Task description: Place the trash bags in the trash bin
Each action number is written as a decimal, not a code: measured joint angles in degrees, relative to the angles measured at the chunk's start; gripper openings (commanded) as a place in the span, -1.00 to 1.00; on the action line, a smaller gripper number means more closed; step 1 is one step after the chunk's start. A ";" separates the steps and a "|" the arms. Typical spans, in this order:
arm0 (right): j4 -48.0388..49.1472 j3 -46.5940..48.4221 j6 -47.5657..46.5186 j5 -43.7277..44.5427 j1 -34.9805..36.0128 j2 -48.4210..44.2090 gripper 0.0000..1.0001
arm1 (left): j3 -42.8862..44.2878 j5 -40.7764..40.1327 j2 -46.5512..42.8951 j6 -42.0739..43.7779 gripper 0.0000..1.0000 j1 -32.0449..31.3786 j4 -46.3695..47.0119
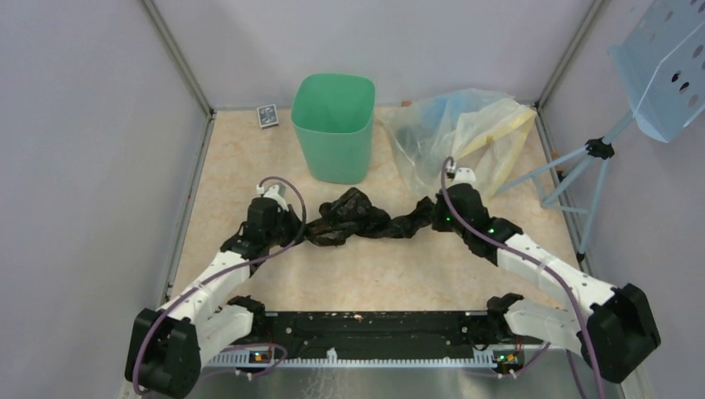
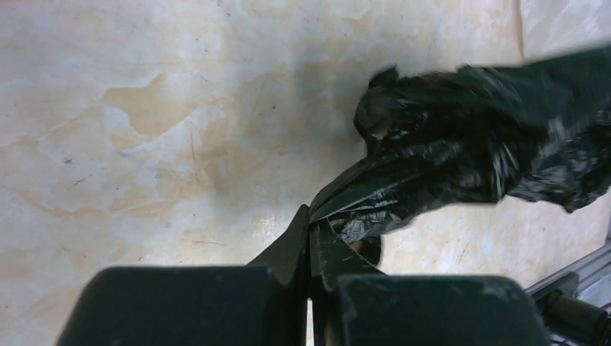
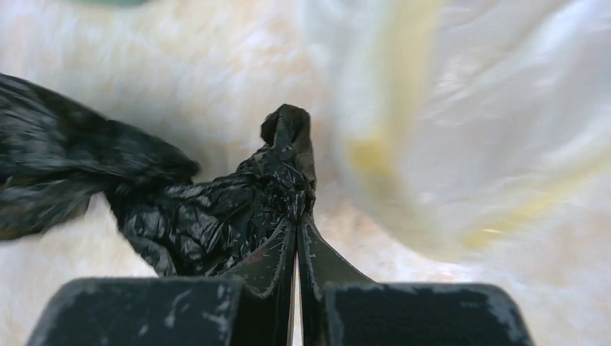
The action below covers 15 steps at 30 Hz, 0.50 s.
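The black trash bag (image 1: 359,218) is bunched into a crinkly rope across the middle of the table, strung between both arms. My left gripper (image 1: 298,229) is shut on its left end; in the left wrist view the film (image 2: 468,155) runs out from the pinched tips (image 2: 311,220) to the right. My right gripper (image 1: 432,218) is shut on the right end; in the right wrist view a tuft of the bag (image 3: 216,209) sticks up past the closed tips (image 3: 296,216). The mint-green trash bin (image 1: 334,125) stands upright behind the bag, apart from it.
A heap of clear and yellowish plastic bags (image 1: 461,133) lies at the back right, close behind my right gripper (image 3: 468,115). A small dark card (image 1: 267,115) lies left of the bin. A blue stand (image 1: 599,166) stands inside the right wall.
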 measured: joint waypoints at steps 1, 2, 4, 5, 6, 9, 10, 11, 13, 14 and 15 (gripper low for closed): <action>-0.76 0.17 0.04 1.27 -1.53 -1.46 -1.00 | -0.31 0.31 -0.50 -0.39 -1.00 0.66 0.17; -1.77 0.31 0.24 2.69 -3.19 -2.99 -1.00 | -0.63 0.57 -1.07 -0.63 -1.00 1.27 0.24; -3.50 0.55 0.85 5.66 -5.92 -5.44 -1.00 | -1.31 1.07 -2.32 -1.09 -1.00 2.45 0.26; -4.50 0.63 1.70 7.41 -7.06 -6.40 -1.00 | -1.62 1.27 -2.97 -1.36 -1.00 3.06 0.24; -5.40 0.83 2.32 8.76 -7.85 -7.06 -1.00 | -1.75 1.33 -3.41 -1.53 -1.00 3.50 0.20; -7.43 1.36 4.35 12.61 -9.55 -8.22 -1.00 | -2.08 1.60 -5.09 -2.03 -1.00 4.92 0.11; -7.91 1.51 4.76 13.35 -9.60 -8.24 -1.00 | -2.08 1.70 -5.66 -2.14 -1.00 5.29 0.09; -8.39 1.64 5.42 14.40 -9.60 -8.22 -1.00 | -2.08 1.73 -6.19 -2.25 -1.00 5.64 0.07; -9.38 1.70 6.40 16.22 -9.62 -8.22 -1.00 | -2.08 1.73 -7.04 -2.34 -1.00 6.36 -0.31; -9.84 1.70 6.67 17.33 -9.66 -8.22 -1.00 | -2.08 1.73 -7.52 -2.45 -1.00 6.91 -0.70; -10.21 1.73 6.71 17.92 -9.81 -8.22 -1.00 | -2.08 1.73 -8.02 -2.45 -1.00 7.45 -1.18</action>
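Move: The black trash bag is pinched at both ends, its bunched middle about 15 cm to the left hand's right, 5 cm ahead and 3 cm lower; from the right hand it is some 21 cm left, 3 cm ahead and 6 cm lower. The trash bin stands roughly 27 cm ahead and 11 cm right of the left hand. From the right hand, the clear bag's middle is about 24 cm ahead, 9 cm right and 5 cm lower. The black bag is drawn out sideways between the two shut grippers. The right hand does most of it, pulling its end about 11 cm to the right, fast then slowing, rising a little early on and turning clockwise nearly 30 degrees; the left hand eases its end some 3 cm left and 2 cm up. Both keep their pinch. ##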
